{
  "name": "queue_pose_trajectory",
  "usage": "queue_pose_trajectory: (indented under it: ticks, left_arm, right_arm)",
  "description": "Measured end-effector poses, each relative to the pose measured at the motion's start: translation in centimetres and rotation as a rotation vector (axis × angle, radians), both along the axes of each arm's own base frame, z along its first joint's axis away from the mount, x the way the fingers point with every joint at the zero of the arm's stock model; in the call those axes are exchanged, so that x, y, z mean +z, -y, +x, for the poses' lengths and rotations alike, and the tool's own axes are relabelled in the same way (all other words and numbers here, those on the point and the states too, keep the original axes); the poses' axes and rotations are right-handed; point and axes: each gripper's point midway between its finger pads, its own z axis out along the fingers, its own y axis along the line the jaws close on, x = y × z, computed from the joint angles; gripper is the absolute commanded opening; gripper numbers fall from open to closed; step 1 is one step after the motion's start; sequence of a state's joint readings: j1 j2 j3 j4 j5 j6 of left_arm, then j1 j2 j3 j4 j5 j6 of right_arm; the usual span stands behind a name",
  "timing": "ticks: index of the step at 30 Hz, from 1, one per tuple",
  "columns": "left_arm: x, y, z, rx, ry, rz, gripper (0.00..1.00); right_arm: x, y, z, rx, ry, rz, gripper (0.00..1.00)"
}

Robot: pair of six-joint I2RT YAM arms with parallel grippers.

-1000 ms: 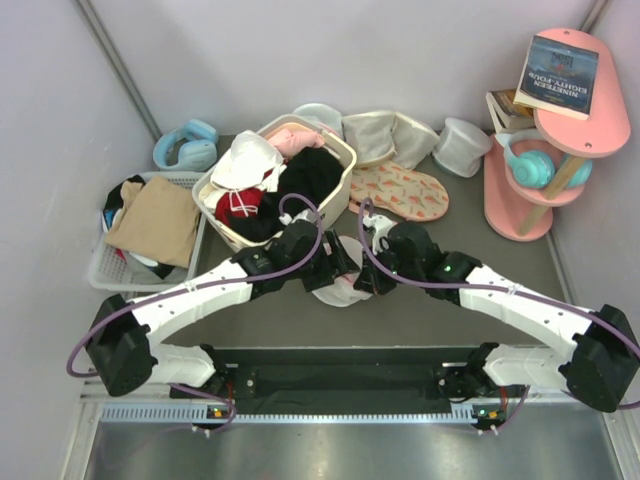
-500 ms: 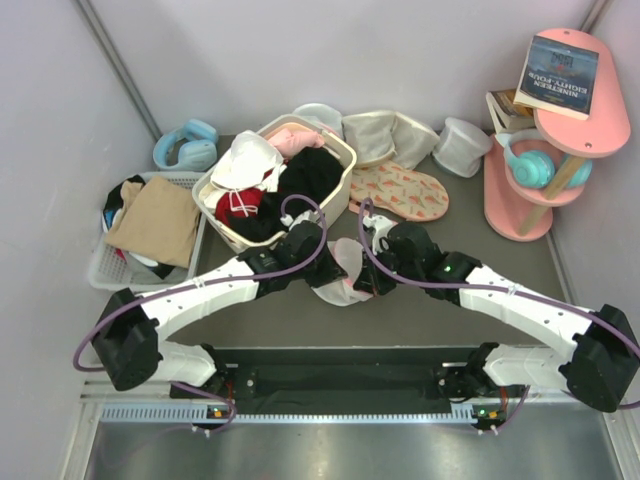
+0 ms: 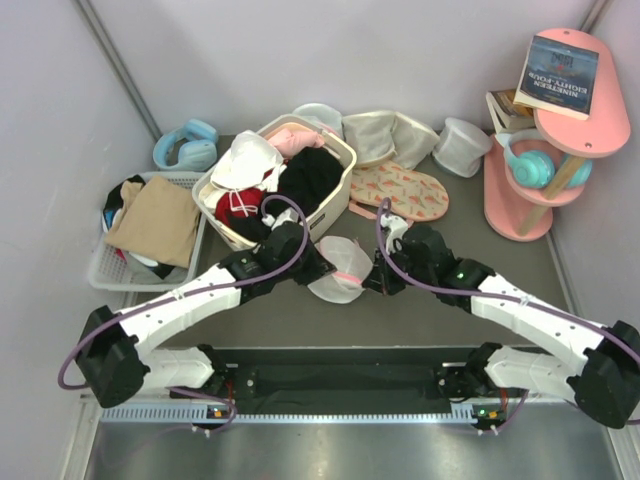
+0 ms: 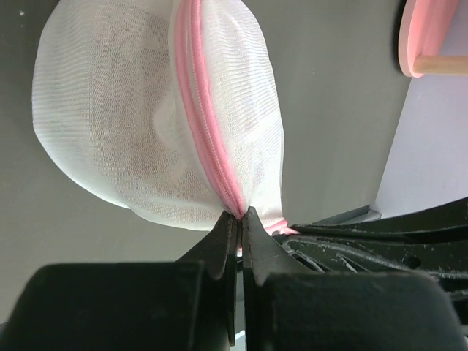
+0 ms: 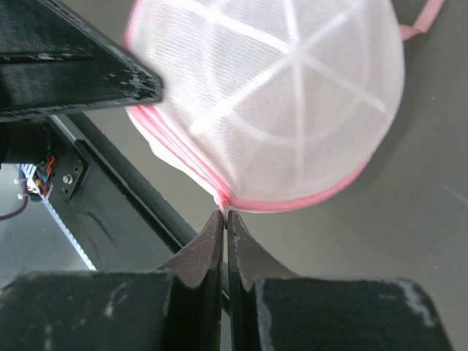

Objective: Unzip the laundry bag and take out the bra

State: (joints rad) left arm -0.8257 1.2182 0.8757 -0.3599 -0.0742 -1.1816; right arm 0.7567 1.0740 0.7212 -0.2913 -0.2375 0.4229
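Note:
The laundry bag (image 3: 338, 280) is a round white mesh pouch with a pink zip, held up between my two grippers in front of the arm bases. My left gripper (image 4: 240, 213) is shut on the pink zip seam (image 4: 208, 146) at the bag's (image 4: 117, 124) edge, on its left side (image 3: 318, 268) from above. My right gripper (image 5: 224, 214) is shut on a small pink tab where the pink rim (image 5: 292, 201) meets the zip, on the bag's (image 5: 292, 95) right side (image 3: 378, 280). White ribs cross the mesh like spokes. The bra is hidden.
A cream laundry basket (image 3: 340, 160) full of clothes stands behind the bag. A white tray (image 3: 105, 265) of clothes and blue headphones (image 3: 187, 145) are at the left. A pink printed cloth (image 3: 400, 192), white pouches (image 3: 462, 145) and a pink shelf (image 3: 520, 215) are at the right.
My left gripper has shut on the bag's zip seam. The arms have drawn apart, the right one shifting right, and the bag now hangs stretched between them.

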Motion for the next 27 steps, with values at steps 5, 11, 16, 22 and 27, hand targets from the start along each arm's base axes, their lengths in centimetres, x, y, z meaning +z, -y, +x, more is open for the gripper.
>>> queue_pose_trajectory:
  ticks: [5, 11, 16, 22, 27]
  left_arm:
    - [0.1, -0.4, 0.2, 0.012, 0.002, -0.007, 0.00]
    - [0.8, 0.4, 0.7, -0.026, 0.032, -0.027, 0.00]
    - [1.7, 2.9, 2.0, -0.119, 0.071, -0.024, 0.41]
    - [1.5, 3.5, 3.3, -0.138, 0.076, -0.003, 0.77]
    - [1.5, 3.6, 2.7, -0.114, 0.050, -0.029, 0.79]
  right_arm:
    - [0.0, 1.1, 0.6, -0.033, 0.002, 0.013, 0.00]
    - [1.1, 2.4, 1.2, -0.074, 0.022, 0.030, 0.00]
    - [2.1, 4.1, 1.3, -0.110, 0.047, -0.010, 0.00]
    - [4.2, 5.2, 2.0, -0.126, 0.104, -0.058, 0.00]
    - [3.1, 4.7, 1.7, -0.091, 0.079, -0.086, 0.00]
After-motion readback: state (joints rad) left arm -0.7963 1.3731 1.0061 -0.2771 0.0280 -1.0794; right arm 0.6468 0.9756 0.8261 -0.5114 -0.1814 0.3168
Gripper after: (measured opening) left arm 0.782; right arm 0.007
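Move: The left fingers are shut on the laundry bag's zip band, with the bag's middle about 4 cm below them, 1 cm ahead and 1 cm right. From the right hand, already gripping the zip's end, the bag's middle is roughly 3 cm ahead, 5 cm left and 4 cm down. From the left hand the cream basket is some 15 cm ahead and 11 cm left, near hand height; the print pouch is about 16 cm ahead, 13 cm right and 7 cm lower. Keeping its pinch on the zip's end, the right hand draws the laundry bag about 5 cm to the right, also rising and edging forward, then eases back about a centimetre. The left hand follows some 4 cm right and 3 cm forward, rising slightly; partway its fingers open wide and let go of the zip band. ##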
